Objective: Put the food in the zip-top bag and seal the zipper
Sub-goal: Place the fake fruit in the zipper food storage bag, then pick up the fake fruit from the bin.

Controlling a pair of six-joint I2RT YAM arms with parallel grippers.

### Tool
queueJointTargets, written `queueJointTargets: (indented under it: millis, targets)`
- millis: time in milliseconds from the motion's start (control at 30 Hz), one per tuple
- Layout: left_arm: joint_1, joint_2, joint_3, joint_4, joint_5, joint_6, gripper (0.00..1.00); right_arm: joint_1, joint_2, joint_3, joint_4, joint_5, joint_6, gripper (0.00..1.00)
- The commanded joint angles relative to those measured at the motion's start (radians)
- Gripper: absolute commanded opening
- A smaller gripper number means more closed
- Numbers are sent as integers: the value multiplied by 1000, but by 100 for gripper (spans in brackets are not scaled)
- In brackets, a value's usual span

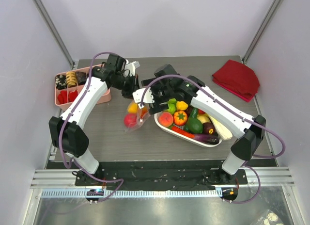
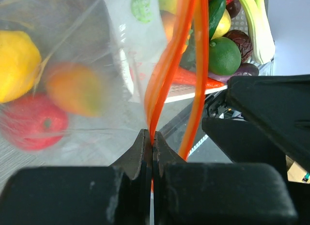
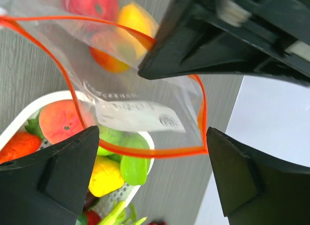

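The clear zip-top bag [image 1: 136, 117] hangs above the table between both arms, mouth up and pulled open. Inside lie three pieces of food: a yellow one [image 2: 17, 65], a red one [image 2: 34, 125] and an orange one [image 2: 72, 89]. My left gripper [image 2: 152, 137] is shut on one side of the red-orange zipper [image 2: 167, 65]. In the top view it [image 1: 131, 85] holds the bag's upper edge. My right gripper [image 3: 152, 159] stands wide open just over the bag's mouth, the zipper's near strip [image 3: 140, 152] running between its fingers, which stand apart from it.
A white mesh basket [image 1: 162, 124] to the right of the bag holds several more toy fruits and vegetables and a leek. A pink compartment tray [image 1: 59, 103] sits at the back left. A red cloth [image 1: 237, 77] lies at the back right.
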Motion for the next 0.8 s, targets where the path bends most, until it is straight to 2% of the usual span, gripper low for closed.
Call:
queueJointTargets:
  millis: [0, 200, 400, 600, 767]
  targets:
    - [12, -20, 6, 17, 34, 4, 0, -20, -103, 16, 82, -5, 158, 96]
    - [20, -49, -9, 44, 44, 15, 0, -178, -241, -108, 44, -129, 440, 96]
    - [20, -113, -66, 144, 11, 2, 0, -264, -358, -331, -69, -124, 654, 93]
    - [20, -146, -107, 205, 17, 8, 0, -367, -435, -487, -123, -108, 757, 93]
    - [20, -164, -132, 236, -11, 2, 0, -382, -450, -575, -136, -85, 777, 93]
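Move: The avocado in the basket lies some 18 cm to the right hand's right, about 6 cm back and roughly 19 cm below it. The orange pepper is about 7 cm to the left of the avocado and 3 cm farther out. The dark round fruit is 6 cm to its right and 2 cm nearer, and the eggplant 5 cm right and 6 cm nearer. From the left hand the avocado is about 24 cm right, 6 cm back and 16 cm down. The avocado is what the empty right hand heads for: leaving the bag's mouth with fingers still wide open, the hand swings about 18 cm right, rising a little first, then comes back and down over the basket. On the way it rolls clockwise some 60 degrees, fingers slanting down, and ends above the avocado without touching it. The left hand keeps its pinch on the bag's orange rim, lifting it slightly. ##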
